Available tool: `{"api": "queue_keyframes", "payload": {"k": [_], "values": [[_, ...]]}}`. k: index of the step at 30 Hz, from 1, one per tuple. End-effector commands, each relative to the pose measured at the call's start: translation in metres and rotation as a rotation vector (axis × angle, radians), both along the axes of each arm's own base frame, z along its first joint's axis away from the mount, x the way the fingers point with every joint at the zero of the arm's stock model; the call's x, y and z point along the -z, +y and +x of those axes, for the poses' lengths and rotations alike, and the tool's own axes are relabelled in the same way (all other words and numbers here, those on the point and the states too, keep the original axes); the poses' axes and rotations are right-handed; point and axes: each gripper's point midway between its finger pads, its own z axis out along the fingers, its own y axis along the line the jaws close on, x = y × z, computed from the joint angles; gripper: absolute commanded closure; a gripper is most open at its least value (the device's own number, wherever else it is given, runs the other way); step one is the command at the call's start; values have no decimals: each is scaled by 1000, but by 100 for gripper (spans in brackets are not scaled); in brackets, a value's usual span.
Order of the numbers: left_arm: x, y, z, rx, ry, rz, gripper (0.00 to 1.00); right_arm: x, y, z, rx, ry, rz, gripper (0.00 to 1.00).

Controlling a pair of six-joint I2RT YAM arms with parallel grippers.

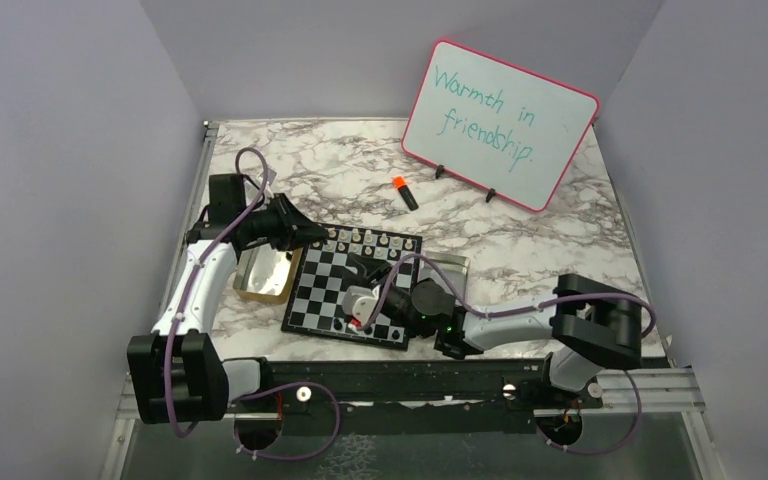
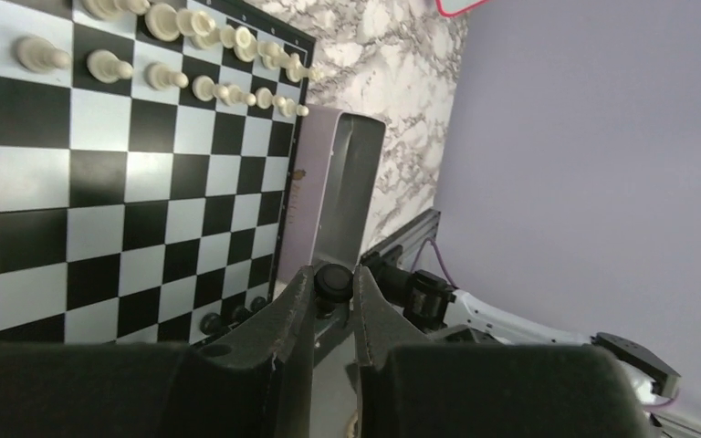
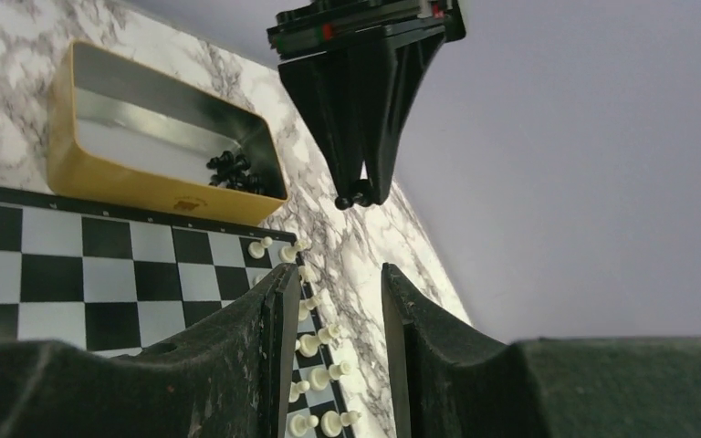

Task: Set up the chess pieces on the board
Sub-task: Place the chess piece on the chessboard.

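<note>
The board (image 1: 332, 290) lies mid-table, with pale chess pieces (image 1: 360, 238) lined along its far edge and showing as two rows (image 2: 183, 78) in the left wrist view. A few black pieces (image 2: 210, 321) stand at its near edge. My left gripper (image 1: 312, 238) hangs over the board's far-left corner, shut on a black piece (image 2: 333, 281); the right wrist view shows that piece (image 3: 359, 197) at its fingertips. My right gripper (image 1: 358, 272) hovers well above the board. Its jaws (image 3: 336, 274) stand apart with nothing between them.
A gold tray (image 1: 260, 290) left of the board holds several black pieces (image 3: 233, 172). A silver metal tray (image 2: 351, 173) lies along the board's right side. An orange-capped marker (image 1: 405, 192) and a pink-rimmed whiteboard (image 1: 500, 120) stand at the back.
</note>
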Motion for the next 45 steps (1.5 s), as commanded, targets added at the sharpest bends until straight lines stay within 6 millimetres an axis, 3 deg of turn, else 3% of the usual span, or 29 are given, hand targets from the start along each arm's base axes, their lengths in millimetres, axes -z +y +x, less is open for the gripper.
{"api": "queue_keyframes", "payload": {"k": [1,19,25,31,45], "values": [[-13,-12,-19,43,19,-100,88,-21,16,-2,-28,-214,14,57],[-13,-23,-41,48,46,-158,89,-1,41,16,45,-321,-45,61],[-10,-23,-44,40,61,-165,89,-1,44,17,45,-322,-45,73],[-11,-23,-45,27,67,-172,89,2,44,18,45,-310,-38,99],[-24,-23,-36,-55,52,-234,86,3,23,23,-14,-135,90,99]]}}
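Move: The left hand still pinches a black chess piece; for the open right hand this held piece is about 6 cm ahead, 6 cm to the left and 1 cm higher. From the left hand, the right fingertips are some 6 cm back, 6 cm to the right and 1 cm lower. The nearest placed black piece, 13 cm below the left hand, stands 16 cm back and 1 cm right; the corner white pawn, equally low, 4 cm ahead and 1 cm left. The right hand's fingertips come up beside the head of the held black piece and seem to bear on it: the hand travels left about 4 cm, also forward and down, rolling some 15 degrees, shuts its half-open fingers completely, then eases slightly right and forward. The left hand keeps its pinch and draws back about 4 cm and 2 cm right to meet it, finally rising a little. ##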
